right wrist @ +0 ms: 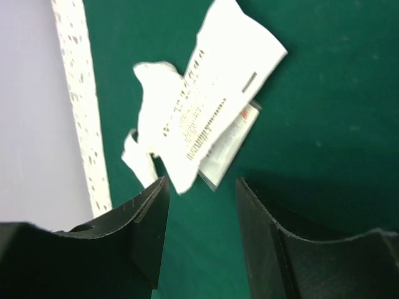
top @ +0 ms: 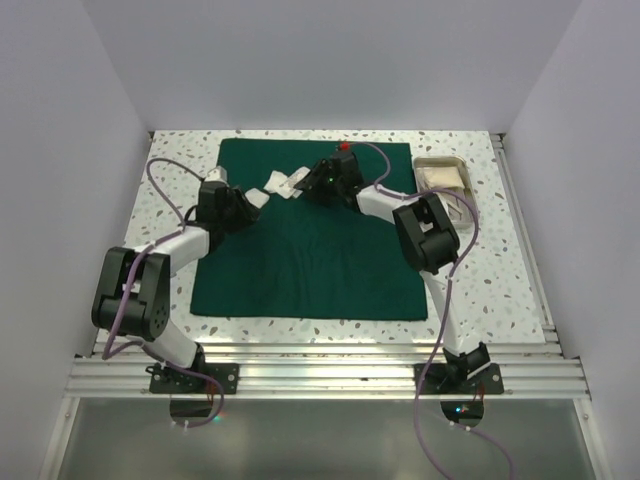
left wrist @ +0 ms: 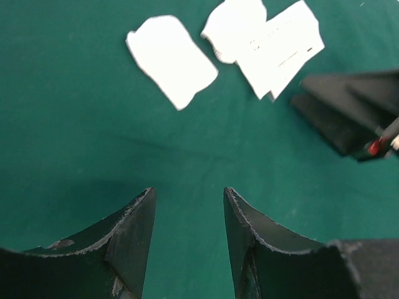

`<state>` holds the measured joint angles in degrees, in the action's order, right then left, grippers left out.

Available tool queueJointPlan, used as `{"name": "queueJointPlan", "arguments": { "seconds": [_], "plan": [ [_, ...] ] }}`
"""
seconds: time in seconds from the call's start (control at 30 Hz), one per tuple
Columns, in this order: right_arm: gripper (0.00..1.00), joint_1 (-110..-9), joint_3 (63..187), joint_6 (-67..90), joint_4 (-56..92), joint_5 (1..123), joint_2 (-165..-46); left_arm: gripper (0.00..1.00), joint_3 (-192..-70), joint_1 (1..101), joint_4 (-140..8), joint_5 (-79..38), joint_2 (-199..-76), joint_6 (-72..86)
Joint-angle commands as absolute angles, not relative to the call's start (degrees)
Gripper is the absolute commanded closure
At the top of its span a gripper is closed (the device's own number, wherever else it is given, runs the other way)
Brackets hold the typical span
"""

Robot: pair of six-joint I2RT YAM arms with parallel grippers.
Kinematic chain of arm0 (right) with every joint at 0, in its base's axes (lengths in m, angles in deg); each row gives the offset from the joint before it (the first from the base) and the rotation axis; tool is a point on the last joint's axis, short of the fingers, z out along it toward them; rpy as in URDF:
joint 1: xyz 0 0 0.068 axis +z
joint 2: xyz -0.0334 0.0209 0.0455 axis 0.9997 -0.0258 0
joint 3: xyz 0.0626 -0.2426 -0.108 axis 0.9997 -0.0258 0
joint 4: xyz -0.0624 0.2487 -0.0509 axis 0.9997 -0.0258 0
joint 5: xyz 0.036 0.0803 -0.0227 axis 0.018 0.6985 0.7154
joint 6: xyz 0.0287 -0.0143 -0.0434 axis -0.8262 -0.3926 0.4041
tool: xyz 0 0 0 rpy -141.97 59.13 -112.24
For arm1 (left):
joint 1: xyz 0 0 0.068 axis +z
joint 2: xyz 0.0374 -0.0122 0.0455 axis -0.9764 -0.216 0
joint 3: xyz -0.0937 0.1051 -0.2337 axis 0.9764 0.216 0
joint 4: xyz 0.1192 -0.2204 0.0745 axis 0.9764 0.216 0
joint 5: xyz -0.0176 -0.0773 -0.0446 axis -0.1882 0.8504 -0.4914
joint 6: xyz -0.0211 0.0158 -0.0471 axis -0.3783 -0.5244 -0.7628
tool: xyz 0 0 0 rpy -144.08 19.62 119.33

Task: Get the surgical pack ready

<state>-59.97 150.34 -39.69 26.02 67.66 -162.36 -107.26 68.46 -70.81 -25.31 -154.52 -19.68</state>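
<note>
The dark green drape [top: 310, 250] lies spread flat on the table. Near its far edge lie white gauze packets: one plain pad [left wrist: 171, 59] and a loose pile of printed packets [left wrist: 268, 43] [right wrist: 199, 106] [top: 285, 182]. My left gripper [top: 250, 204] [left wrist: 189, 193] hovers over bare drape just short of the plain pad, open, with nothing between its fingers. My right gripper [top: 313, 185] [right wrist: 201, 182] is open right beside the printed packets and holds nothing. The steel tray [top: 441, 161] sits off the drape at the far right. Scissors and forceps do not show.
The speckled tabletop [top: 500, 270] frames the drape on every side. White walls enclose the left, back and right. The right arm's elbow [top: 428, 235] stands over the drape's right edge. An aluminium rail [top: 320, 365] runs along the near edge.
</note>
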Motion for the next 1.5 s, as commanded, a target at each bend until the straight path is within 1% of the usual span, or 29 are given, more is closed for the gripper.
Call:
{"name": "queueJointPlan", "arguments": {
  "seconds": [0.0, 0.17, 0.43, 0.57, 0.67, 0.87, 0.97, 1.03, 1.13, 1.27, 1.3, 1.47],
  "plan": [
    [0.5, -59.8, 153.8, -44.4, 29.4, 63.5, -163.5, 0.49, -104.4, 68.8, -75.1, -27.6, -149.8, -17.7],
    [0.52, -59.3, 156.2, -45.6, 29.4, 61.9, -165.5, 0.49, -101.1, 68.8, -78.0, -27.5, -146.9, -17.7],
    [0.54, -58.9, 158.4, -47.3, 29.4, 60.5, -168.3, 0.49, -99.0, 68.8, -80.6, -26.5, -146.6, -18.2],
    [0.58, -58.6, 159.2, -48.3, 29.9, 59.9, -169.4, 0.49, -98.3, 68.8, -81.0, -26.0, -146.6, -18.4],
    [0.62, -58.5, 161.2, -48.7, 29.6, 59.7, -170.7, 0.49, -98.3, 68.8, -81.0, -26.0, -146.3, -18.3],
    [0.77, -58.3, 163.9, -50.0, 29.7, 59.5, -173.5, 0.49, -98.1, 68.8, -81.0, -26.0, -145.7, -18.1],
    [0.94, -58.3, 165.1, -50.3, 30.5, 59.8, -174.7, 0.49, -97.9, 68.8, -80.9, -26.0, -145.5, -18.0],
    [1.0, -58.3, 164.6, -50.3, 31.8, 59.6, -174.4, 0.49, -97.9, 68.8, -81.0, -26.0, -145.6, -18.0],
    [1.0, -58.3, 162.2, -49.2, 33.2, 58.9, -172.1, 0.49, -97.8, 68.8, -81.0, -26.0, -145.5, -18.0],
    [1.0, -58.6, 155.1, -46.8, 34.9, 58.4, -165.5, 0.49, -97.6, 68.8, -81.0, -26.1, -145.4, -18.0],
    [1.0, -58.7, 154.3, -46.0, 34.5, 58.4, -162.3, 0.49, -97.5, 68.8, -81.1, -26.2, -145.2, -17.9],
    [1.0, -60.0, 148.3, -40.9, 31.4, 58.6, -153.5, 0.5, -97.2, 68.8, -81.3, -25.7, -145.0, -18.0]
  ]
}}
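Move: The printed packet lies about 4 cm ahead of the right hand, 2 cm to its left and 2 cm below. A clear pouch peeks out under its near side, about 3 cm ahead and 3 cm left of the hand. The middle gauze is 4 cm ahead, 7 cm left; the left gauze is level with the hand, 12 cm left. From the left hand the packet is some 8 cm ahead, 13 cm right and 5 cm below. Right hand reaches about 5 cm forward-left, slightly down, pinches the printed packet, then draws back-right 3 cm, rising. ##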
